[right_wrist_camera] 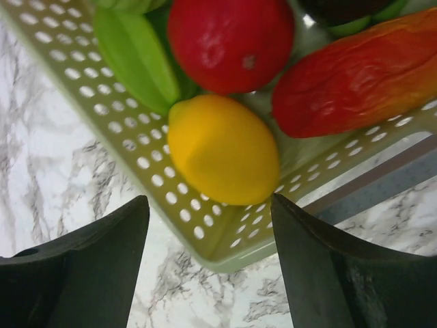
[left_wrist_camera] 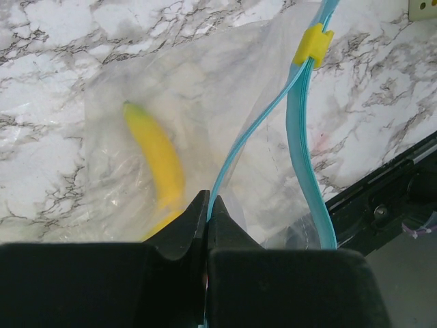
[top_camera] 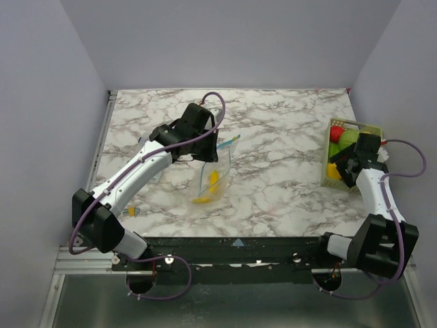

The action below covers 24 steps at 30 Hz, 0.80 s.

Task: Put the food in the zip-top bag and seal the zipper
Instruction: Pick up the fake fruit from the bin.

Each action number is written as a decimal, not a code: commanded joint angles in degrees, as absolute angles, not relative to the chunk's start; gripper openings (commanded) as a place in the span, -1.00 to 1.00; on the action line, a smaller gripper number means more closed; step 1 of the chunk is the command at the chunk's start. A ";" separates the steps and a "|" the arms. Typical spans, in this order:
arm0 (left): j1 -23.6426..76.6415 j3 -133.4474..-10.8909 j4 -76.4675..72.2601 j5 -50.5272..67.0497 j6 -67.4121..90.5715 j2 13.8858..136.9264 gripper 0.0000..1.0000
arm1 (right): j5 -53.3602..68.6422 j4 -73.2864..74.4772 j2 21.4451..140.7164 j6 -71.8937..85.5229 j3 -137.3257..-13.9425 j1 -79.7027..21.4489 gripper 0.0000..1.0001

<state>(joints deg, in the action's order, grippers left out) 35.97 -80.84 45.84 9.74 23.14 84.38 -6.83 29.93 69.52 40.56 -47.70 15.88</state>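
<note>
The clear zip-top bag (top_camera: 213,174) stands near the table's middle with a yellow banana (left_wrist_camera: 158,160) inside. My left gripper (left_wrist_camera: 208,201) is shut on one side of the teal zipper (left_wrist_camera: 300,137) at the mouth, holding it apart from the other side. A yellow slider (left_wrist_camera: 313,44) sits at the strip's far end. My right gripper (right_wrist_camera: 210,200) hangs open above the near corner of the yellow-green basket (right_wrist_camera: 102,102), its fingers either side of a yellow lemon (right_wrist_camera: 222,150). A red round fruit (right_wrist_camera: 229,41), a long red piece (right_wrist_camera: 362,72) and a green piece (right_wrist_camera: 136,58) lie behind it.
The basket (top_camera: 372,130) stands at the table's right edge, close to the side wall. A small yellow and blue item (top_camera: 132,212) lies by the left arm's base. A black rail (top_camera: 239,242) runs along the front edge.
</note>
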 commanded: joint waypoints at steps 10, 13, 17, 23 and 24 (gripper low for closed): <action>35.83 -80.00 43.86 13.56 22.62 81.83 -1.00 | -4.06 24.35 76.01 37.49 -45.18 19.07 0.39; 35.86 -79.90 43.85 13.45 22.59 81.88 -1.00 | -4.89 24.57 77.65 37.10 -45.00 19.08 0.42; 35.86 -79.89 43.68 14.55 22.73 82.08 -1.00 | -4.98 22.88 80.20 36.22 -44.69 19.04 0.47; 35.85 -79.75 43.57 14.41 22.68 82.35 -1.00 | -8.37 23.92 84.15 36.43 -46.08 19.07 0.45; 35.86 -79.79 43.59 14.27 22.59 82.42 -1.00 | -8.01 23.99 84.12 36.21 -46.16 19.06 0.34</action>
<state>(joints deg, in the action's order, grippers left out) 35.97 -80.16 44.64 13.02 23.16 83.53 -6.59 19.97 81.45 36.86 -46.92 18.85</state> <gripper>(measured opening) 0.009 0.732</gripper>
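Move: In the near-left corner of the bin, the lemon lies about 3 cm ahead of the right hand, 2 cm to its right and 6 cm below. At nearly the same depth, the round red fruit sits some 4 cm farther out and 6 cm to the right of the lemon, the pea pods about 8 cm straight beyond it. From the left hand, the lemon is roughly 43 cm to the right, 2 cm back and 15 cm lower. Sinking about 5 cm into the corner of the bin, the right hand also eases some 2 cm forward and 2 cm to the right, after a first small dip back. Its fingers stay wide open and come down around the lemon, one tip beside each flank, with hardly any turn of the wrist; whether the pads touch the lemon can't be seen. ##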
